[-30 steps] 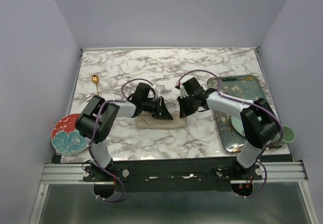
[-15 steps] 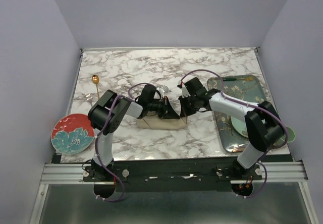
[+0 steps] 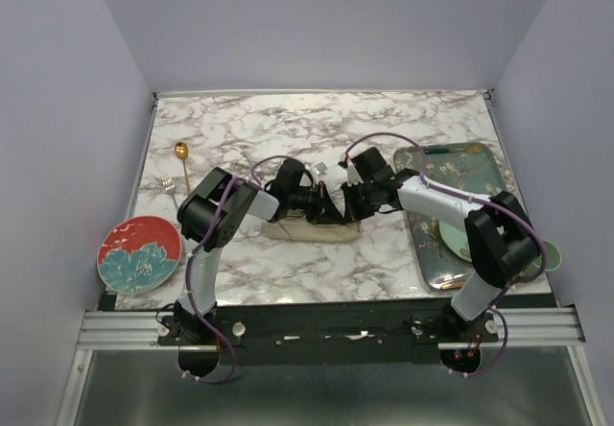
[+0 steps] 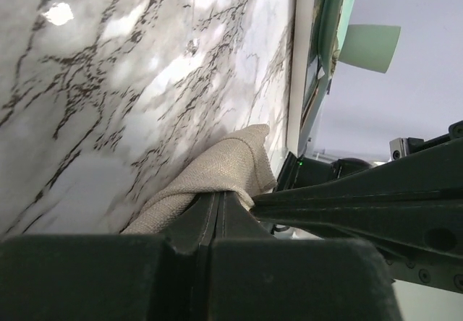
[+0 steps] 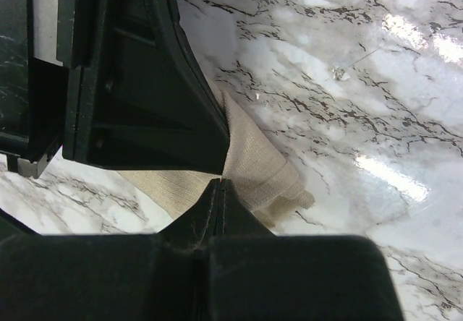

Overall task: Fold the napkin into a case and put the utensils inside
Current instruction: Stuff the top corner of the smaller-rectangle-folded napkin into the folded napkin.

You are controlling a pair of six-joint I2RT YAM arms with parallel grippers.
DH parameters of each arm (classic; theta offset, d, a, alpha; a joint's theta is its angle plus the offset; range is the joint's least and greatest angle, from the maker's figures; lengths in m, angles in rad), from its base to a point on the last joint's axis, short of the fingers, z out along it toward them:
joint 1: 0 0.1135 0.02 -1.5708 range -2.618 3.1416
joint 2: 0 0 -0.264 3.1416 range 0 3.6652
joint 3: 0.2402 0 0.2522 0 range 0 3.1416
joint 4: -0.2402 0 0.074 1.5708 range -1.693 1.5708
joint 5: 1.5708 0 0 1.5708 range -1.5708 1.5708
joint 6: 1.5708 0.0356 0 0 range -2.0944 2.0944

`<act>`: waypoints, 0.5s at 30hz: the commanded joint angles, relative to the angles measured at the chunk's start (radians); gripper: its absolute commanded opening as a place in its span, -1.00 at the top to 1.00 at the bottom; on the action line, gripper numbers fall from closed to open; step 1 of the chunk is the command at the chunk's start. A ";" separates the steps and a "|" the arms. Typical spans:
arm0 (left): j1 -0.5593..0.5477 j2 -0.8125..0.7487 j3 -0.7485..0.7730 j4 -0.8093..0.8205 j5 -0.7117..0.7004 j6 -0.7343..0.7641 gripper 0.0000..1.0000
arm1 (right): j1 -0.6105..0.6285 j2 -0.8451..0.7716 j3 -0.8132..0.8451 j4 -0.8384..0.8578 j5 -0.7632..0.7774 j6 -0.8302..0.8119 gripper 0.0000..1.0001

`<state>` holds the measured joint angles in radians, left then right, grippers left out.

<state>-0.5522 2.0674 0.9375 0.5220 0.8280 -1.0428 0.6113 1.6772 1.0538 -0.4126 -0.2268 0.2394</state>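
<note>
The napkin (image 3: 299,232) lies folded into a narrow beige case just left of the table's middle. My left gripper (image 3: 337,216) and right gripper (image 3: 351,212) meet tip to tip over its right end. In the left wrist view my left gripper (image 4: 219,195) is shut, its tips against the cloth's (image 4: 221,163) folded edge. The right wrist view has my right gripper (image 5: 219,183) shut too, touching the cloth (image 5: 255,156) beside the left gripper's black body (image 5: 145,90). The utensils lie far left: a gold spoon (image 3: 180,153) and a fork (image 3: 171,184).
A red flowered plate (image 3: 138,253) sits at the near left corner. A patterned tray (image 3: 451,172) fills the right side, carrying a pale plate (image 3: 454,242). A green cup (image 3: 548,253) stands at the tray's near right edge, and shows in the left wrist view (image 4: 369,46).
My left gripper has slid right along the napkin until it meets the right gripper. The right gripper has shifted only slightly. The napkin has shifted slightly to the right.
</note>
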 commanded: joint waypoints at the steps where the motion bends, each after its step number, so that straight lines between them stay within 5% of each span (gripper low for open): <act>1: -0.005 0.007 0.032 -0.065 -0.058 0.104 1.00 | 0.002 0.038 -0.015 -0.008 -0.034 0.021 0.99; 9: 0.047 -0.232 -0.055 -0.152 0.040 0.250 1.00 | -0.002 0.058 -0.006 -0.020 0.020 0.031 0.99; 15: 0.048 -0.270 -0.075 -0.226 0.014 0.267 1.00 | -0.008 0.050 -0.002 -0.023 0.014 0.031 0.99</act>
<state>-0.4995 1.8214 0.8799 0.3763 0.8436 -0.8295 0.6083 1.7164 1.0523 -0.4133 -0.2245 0.2581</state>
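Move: My shut left fingertips are in the mouth of the folded napkin's pocket, practically at the hand point; the napkin's middle lies about 7 cm to their left, 1 cm nearer me and 1 cm lower. The right gripper's tips are roughly 2 cm right of them and 1 cm higher. From my right hand the pocket mouth is 2 cm left and 1 cm down; the tray's middle is some 27 cm right, 2 cm farther out and 3 cm lower. After barely nudging farther right, I draw my shut left fingers up and out of the napkin pocket, rising about 5 cm while backing 3 cm to the left, faster as I go and rolling the wrist some 15 degrees. My right fingers keep their pinch on the cloth at the pocket's right end and sink just over 1 cm with it. ##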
